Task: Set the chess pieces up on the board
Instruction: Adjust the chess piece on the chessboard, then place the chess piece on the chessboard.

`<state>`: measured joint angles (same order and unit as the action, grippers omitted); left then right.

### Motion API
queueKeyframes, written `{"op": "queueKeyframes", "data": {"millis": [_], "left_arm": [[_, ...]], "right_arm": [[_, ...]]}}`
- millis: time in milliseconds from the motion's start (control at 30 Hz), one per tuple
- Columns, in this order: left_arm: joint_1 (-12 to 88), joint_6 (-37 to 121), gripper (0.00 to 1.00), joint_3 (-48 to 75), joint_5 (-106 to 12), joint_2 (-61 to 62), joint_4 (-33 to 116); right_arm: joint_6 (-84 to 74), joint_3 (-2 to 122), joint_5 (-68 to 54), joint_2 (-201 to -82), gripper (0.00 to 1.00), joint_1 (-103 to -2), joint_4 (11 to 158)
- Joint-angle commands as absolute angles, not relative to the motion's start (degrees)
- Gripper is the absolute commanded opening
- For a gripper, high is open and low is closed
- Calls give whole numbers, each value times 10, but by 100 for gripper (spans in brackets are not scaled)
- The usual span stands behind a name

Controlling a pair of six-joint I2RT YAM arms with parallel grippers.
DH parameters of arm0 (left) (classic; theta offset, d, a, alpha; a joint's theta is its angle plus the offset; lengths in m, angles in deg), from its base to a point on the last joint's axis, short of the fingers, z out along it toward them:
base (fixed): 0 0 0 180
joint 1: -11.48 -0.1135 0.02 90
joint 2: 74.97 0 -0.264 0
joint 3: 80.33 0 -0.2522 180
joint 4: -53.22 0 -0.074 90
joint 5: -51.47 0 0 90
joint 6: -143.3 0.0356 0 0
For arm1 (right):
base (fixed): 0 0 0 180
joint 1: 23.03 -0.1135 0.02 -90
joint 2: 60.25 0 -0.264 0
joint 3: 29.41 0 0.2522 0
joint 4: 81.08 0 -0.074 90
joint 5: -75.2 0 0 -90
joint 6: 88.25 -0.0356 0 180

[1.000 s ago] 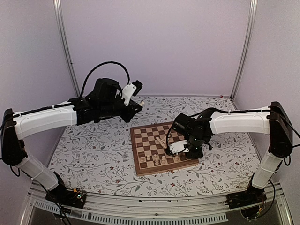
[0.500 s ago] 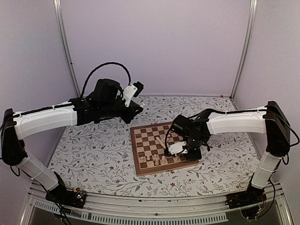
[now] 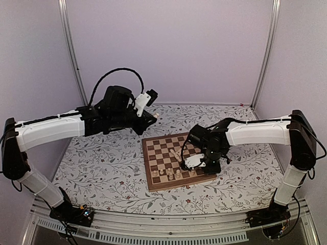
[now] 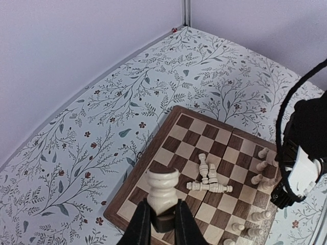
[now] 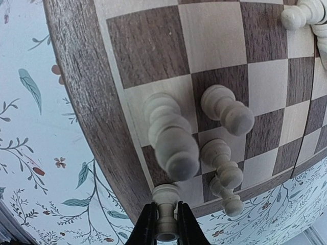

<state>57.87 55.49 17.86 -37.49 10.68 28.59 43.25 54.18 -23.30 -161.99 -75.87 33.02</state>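
Note:
The board (image 3: 159,149) lies on the floral cloth, right of centre. My left gripper (image 3: 152,115) hovers high over the cloth beyond the board's far-left corner, shut on a cream chess piece (image 4: 162,190) whose base points away from the left wrist camera. My right gripper (image 5: 166,224) sits low at the board's near-right corner (image 3: 196,166), shut on the stem of a small cream piece (image 5: 166,198) at the corner square. Four cream pieces (image 5: 171,137) stand right beside it. Three more lie in a pile (image 4: 209,179) mid-board (image 4: 204,133).
Other cream pieces (image 3: 171,174) stand in a row along the board's near edge. The floral tablecloth (image 3: 102,163) surrounds the board. Walls and metal posts (image 3: 71,61) close the cell. The right arm's black wrist (image 4: 306,153) rises over the board's right side.
My right gripper's fingers have closed in on the small piece at the board's corner. The left arm has barely moved, still holding its piece aloft.

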Motion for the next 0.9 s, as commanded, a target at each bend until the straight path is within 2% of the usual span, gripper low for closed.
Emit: {"op": "queueKeyframes", "data": {"millis": [0,200,333,600,733,867], "left_arm": [[588,562,0,163,-380,115,285],[589,562,0,163,-381,116,285],[589,562,0,161,-380,119,282],[591,563,0,160,-381,128,280],[595,565,0,149,-412,144,265],[596,572,0,128,-479,174,234]], "right_arm": [[439,541,-245,-1604,12,-752,322],[439,541,-248,-1607,13,-750,329],[436,541,-251,-1608,22,-751,335],[432,565,-250,-1593,33,-749,317],[433,611,-232,-1568,37,-732,294],[441,672,-157,-1528,37,-693,287]]}}
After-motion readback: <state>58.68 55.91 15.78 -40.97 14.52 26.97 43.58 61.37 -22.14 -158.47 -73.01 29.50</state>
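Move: The right fingers already hold the corner chess piece, its middle about 1 cm below the hand point. One pawn stands 3 cm ahead and 1 cm left of this hand, the next 2 cm ahead and 3 cm left, and the tall piece 1 cm back and 6 cm left. From the left hand, which holds another piece high up, the corner piece lies about 10 cm back, 18 cm right and 20 cm below. Right fingers edge the corner piece forward-right, release it, then rise about 5 cm and forward; left's piece drifts down-right. ##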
